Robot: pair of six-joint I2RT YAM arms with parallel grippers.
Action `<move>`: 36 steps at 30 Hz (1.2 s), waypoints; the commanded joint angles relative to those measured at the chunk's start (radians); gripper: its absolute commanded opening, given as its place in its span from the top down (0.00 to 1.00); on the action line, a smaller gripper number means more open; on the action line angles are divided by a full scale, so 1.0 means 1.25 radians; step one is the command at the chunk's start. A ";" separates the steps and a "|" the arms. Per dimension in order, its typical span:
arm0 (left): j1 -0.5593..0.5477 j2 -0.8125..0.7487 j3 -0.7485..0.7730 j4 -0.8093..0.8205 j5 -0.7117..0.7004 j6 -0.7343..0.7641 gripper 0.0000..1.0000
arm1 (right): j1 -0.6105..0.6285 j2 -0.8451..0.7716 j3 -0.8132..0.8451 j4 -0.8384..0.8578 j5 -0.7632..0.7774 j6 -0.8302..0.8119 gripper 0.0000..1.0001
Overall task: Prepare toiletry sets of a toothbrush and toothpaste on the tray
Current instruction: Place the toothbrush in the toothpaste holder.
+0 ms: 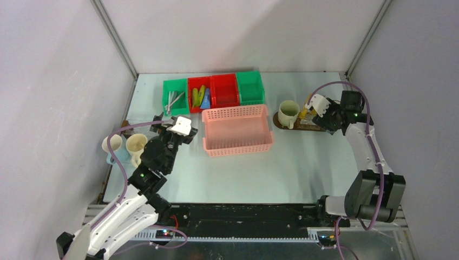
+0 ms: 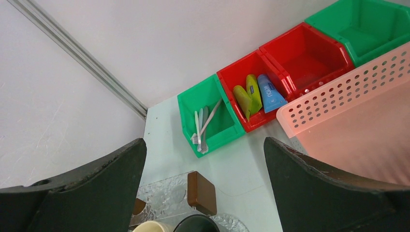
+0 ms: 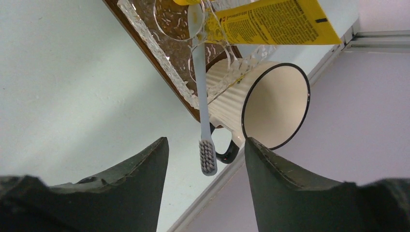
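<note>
The dark brown tray (image 1: 279,123) lies at the right of the table with a cream ribbed mug (image 1: 288,111) (image 3: 270,104) on it. Beside the mug, a clear patterned holder (image 3: 162,46) carries a silvery toothbrush (image 3: 207,154), head toward the camera, and a yellow toothpaste tube (image 3: 275,21). My right gripper (image 1: 318,106) (image 3: 205,143) is open around the brush head, touching neither side. My left gripper (image 1: 178,127) (image 2: 204,142) is open and empty to the right of the left mugs (image 1: 135,144). More toothbrushes (image 2: 202,126) lie in a green bin and tubes (image 2: 256,93) in a red bin.
A row of green and red bins (image 1: 224,90) lines the back. A pink lattice basket (image 1: 237,130) sits mid-table. Left of the left gripper are a brown block (image 2: 202,192), a clear patterned disc (image 2: 162,198), a cream mug rim (image 2: 151,226) and a dark mug (image 2: 196,224). Walls enclose three sides.
</note>
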 commanded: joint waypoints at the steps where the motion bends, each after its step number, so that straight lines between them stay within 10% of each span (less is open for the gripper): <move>1: 0.007 -0.013 0.001 0.022 0.006 0.010 0.02 | 0.009 -0.061 0.030 0.025 -0.021 0.012 0.37; 14: 0.010 -0.005 0.011 0.019 0.023 -0.028 0.02 | 0.071 -0.258 0.030 0.048 -0.044 0.130 0.02; 36: 0.252 0.273 0.272 -0.157 0.074 -0.435 0.02 | 0.231 -0.542 -0.132 0.300 -0.021 0.637 0.01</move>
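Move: The right hand's half-open fingers are around the bristle end of the leaning toothbrush, whose middle lies about 4 cm left, 3 cm ahead and 5 cm lower. The toothpaste holder is some 8 cm left, 6 ahead, 9 below; the white mug stands 6 ahead, the green mug 17 left and 6 ahead, both about 7 lower. From the left hand, the toothbrushes in the green bin lie 18 ahead, 6 left, 24 below; the toothpaste tubes are 19 ahead and 5 right. Up first, then left and back as well, the right hand draws clear of the standing toothbrush, rising about 19 cm; its fingers spread from half open to wide while the wrist tips up and rolls left side up, each roughly 30 degrees. Late on, the open, empty left hand sets off forward and a little left towards the toothbrush bin, about 5 cm, its left side rolling down. ##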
